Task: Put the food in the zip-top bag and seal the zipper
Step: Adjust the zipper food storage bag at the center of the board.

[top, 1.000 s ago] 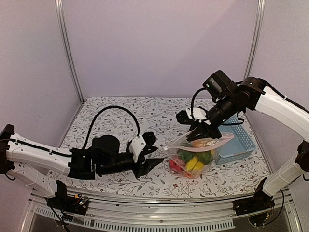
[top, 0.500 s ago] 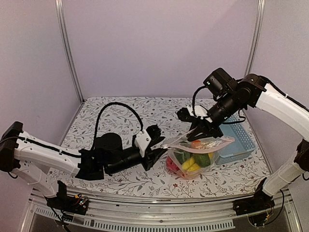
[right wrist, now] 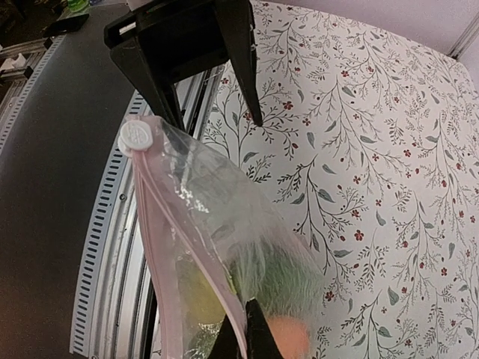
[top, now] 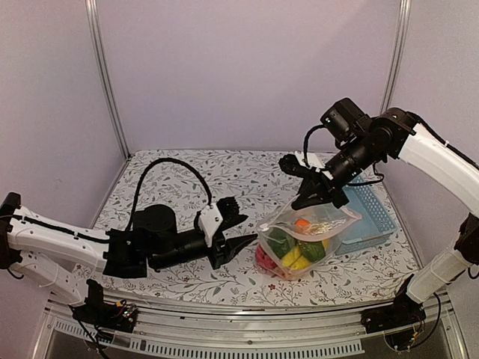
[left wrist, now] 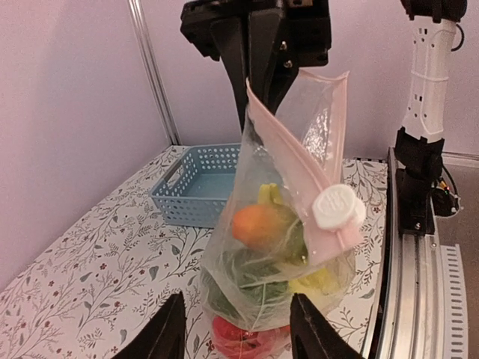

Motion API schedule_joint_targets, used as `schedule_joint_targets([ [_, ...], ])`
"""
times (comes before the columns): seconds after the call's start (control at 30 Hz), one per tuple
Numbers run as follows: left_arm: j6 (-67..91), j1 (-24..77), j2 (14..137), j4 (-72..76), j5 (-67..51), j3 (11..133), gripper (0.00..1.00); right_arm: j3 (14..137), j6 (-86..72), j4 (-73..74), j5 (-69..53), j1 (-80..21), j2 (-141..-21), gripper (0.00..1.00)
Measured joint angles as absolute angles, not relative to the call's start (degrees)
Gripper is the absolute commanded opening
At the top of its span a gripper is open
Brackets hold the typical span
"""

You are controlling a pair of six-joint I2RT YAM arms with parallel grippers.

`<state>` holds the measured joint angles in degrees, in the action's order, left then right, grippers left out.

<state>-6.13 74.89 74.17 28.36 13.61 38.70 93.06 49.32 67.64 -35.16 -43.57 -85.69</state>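
Observation:
The zip-top bag hangs upright over the table with the food inside: an orange, green peppers, a yellow banana and a red fruit at the bottom. My right gripper is shut on the upper end of the pink zipper; in its own wrist view the right gripper pinches that strip. A white slider sits at the strip's lower end. My left gripper is open just left of the bag, and in the left wrist view the left gripper shows one finger either side of the bag's lower part, apart from it.
A light blue slatted basket stands behind and right of the bag, near the table's right edge. The metal rail of the table's front edge runs below the bag. The flowered table spreads out to the back left.
The right gripper has closed tighter and lifted the bag's mouth, so the bag stands more upright. The left gripper went up to the bag's near corner, then moved back left.

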Motion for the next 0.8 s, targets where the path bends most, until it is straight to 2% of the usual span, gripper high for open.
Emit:
schedule_joint_targets([
  [0.23, -6.0, 76.6, 74.08, 29.82, 12.97, 40.03, 0.49, 93.06, 48.97, 67.92, -35.79, -43.53, -85.93, 0.01],
  [0.4, -7.27, 77.32, 78.22, 29.89, 12.53, 42.52, 0.38, 93.06, 48.71, 67.92, -36.16, -43.53, -86.39, 0.04],
  [0.57, -8.91, 77.47, 79.26, 30.94, 15.14, 43.03, 0.21, 93.03, 48.42, 68.07, -36.51, -43.48, -86.39, 0.21],
  [0.8, -11.81, 77.45, 79.77, 34.81, 19.77, 43.03, 0.09, 92.92, 47.88, 69.23, -38.09, -40.73, -86.21, 0.45],
])
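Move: Just off the left fingertips, about 4 cm to the right, 2 cm back and 1 cm higher, is the white slider at the near-left end of the bag's zipper. From the left hand, the food in the bag lies roughly 12 cm right, 2 cm ahead and 10 cm below, and the blue basket some 34 cm right, 20 cm ahead and 15 cm below. The right hand, still pinching the bag's rim, has the slider about 9 cm to its left, 6 cm back and 4 cm below. Drawing back about 1.5 cm and sliding about 2.5 cm right onto the slider end of the zipper, the left hand closes its half-open fingers and pinches the bag's corner beside the white slider, then eases forward and up by a couple of centimetres. The right hand stays almost in place until late, opens its shut fingers to about a third and lets go of the rim, shifting barely 1 cm right at the end. ##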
